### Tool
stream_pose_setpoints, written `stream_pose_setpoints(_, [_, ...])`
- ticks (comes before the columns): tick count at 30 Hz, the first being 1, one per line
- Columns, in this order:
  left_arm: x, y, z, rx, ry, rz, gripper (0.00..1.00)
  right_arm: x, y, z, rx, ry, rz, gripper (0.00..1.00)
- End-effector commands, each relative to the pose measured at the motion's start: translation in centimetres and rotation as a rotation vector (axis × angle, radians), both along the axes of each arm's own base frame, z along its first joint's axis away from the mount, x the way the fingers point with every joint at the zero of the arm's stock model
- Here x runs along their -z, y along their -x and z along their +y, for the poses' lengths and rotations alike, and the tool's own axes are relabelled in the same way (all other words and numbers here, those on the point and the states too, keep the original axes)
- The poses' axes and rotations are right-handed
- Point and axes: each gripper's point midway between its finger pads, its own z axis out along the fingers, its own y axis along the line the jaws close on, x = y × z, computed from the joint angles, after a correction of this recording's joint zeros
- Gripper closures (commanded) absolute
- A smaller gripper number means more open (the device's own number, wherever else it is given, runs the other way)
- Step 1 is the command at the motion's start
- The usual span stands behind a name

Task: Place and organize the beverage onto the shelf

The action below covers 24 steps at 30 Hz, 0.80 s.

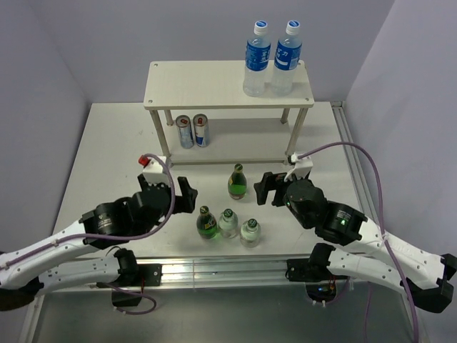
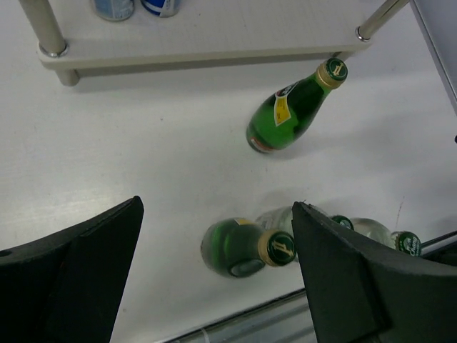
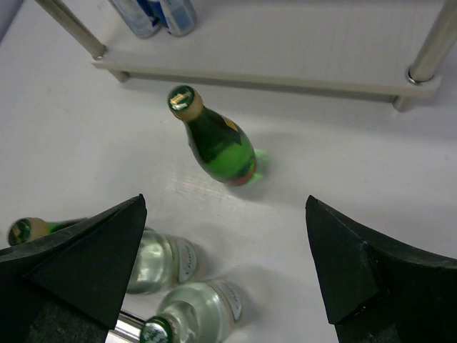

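Observation:
The shelf stands at the back of the table, with two blue-labelled water bottles on its top board and two cans on its lower board. Two green glass bottles and two clear bottles stand on the table in front. My left gripper is open just left of the near green bottle, nothing between its fingers. My right gripper is open to the right of the far green bottle, also holding nothing.
A metal rail runs along the table's near edge, close in front of the front bottles. The shelf's slim legs rise at its corners. Purple walls close in the left and right sides. In the right wrist view the clear bottles stand near the left finger.

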Motion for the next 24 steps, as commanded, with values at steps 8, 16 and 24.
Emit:
stream_pose_setpoints(8, [2.9,5.2,-3.2,-0.171,-0.041,-0.097,0.08,0.0,0.6,-2.4,0.053,-0.011,-0.032,0.0])
stream_pose_setpoints(16, [7.1,5.3,-4.5,-0.222,-0.122,-0.138,0.07,0.6,0.9,-2.2,0.026,-0.014,-0.023,0.0])
stream_pose_setpoints(24, [8.8,4.4,-4.4,-0.196,-0.129,-0.21,0.08,0.5,1.2,-2.2,0.019,-0.03,-0.024,0.0])
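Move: The near green bottle stands about 7 cm to my left hand's right, 4 cm nearer me and some 15 cm below. Beside it are the middle clear bottle, about 6 cm farther right and level with it, and the right clear bottle, 13 cm to its right and 3 cm nearer me. The far green bottle stands 12 cm beyond it and 9 cm right. From my right hand the near green bottle lies roughly 17 cm left, 6 cm back. I lower my left hand about 10 cm towards the near green bottle's neck, first sweeping back and right some 8 cm, then easing a little forward and left while still sinking. The wrist rolls its left side up, tips up slightly and turns about 10 degrees counter-clockwise; the fingers stay wide open. My right hand drifts a couple of centimetres right, empty and open. ##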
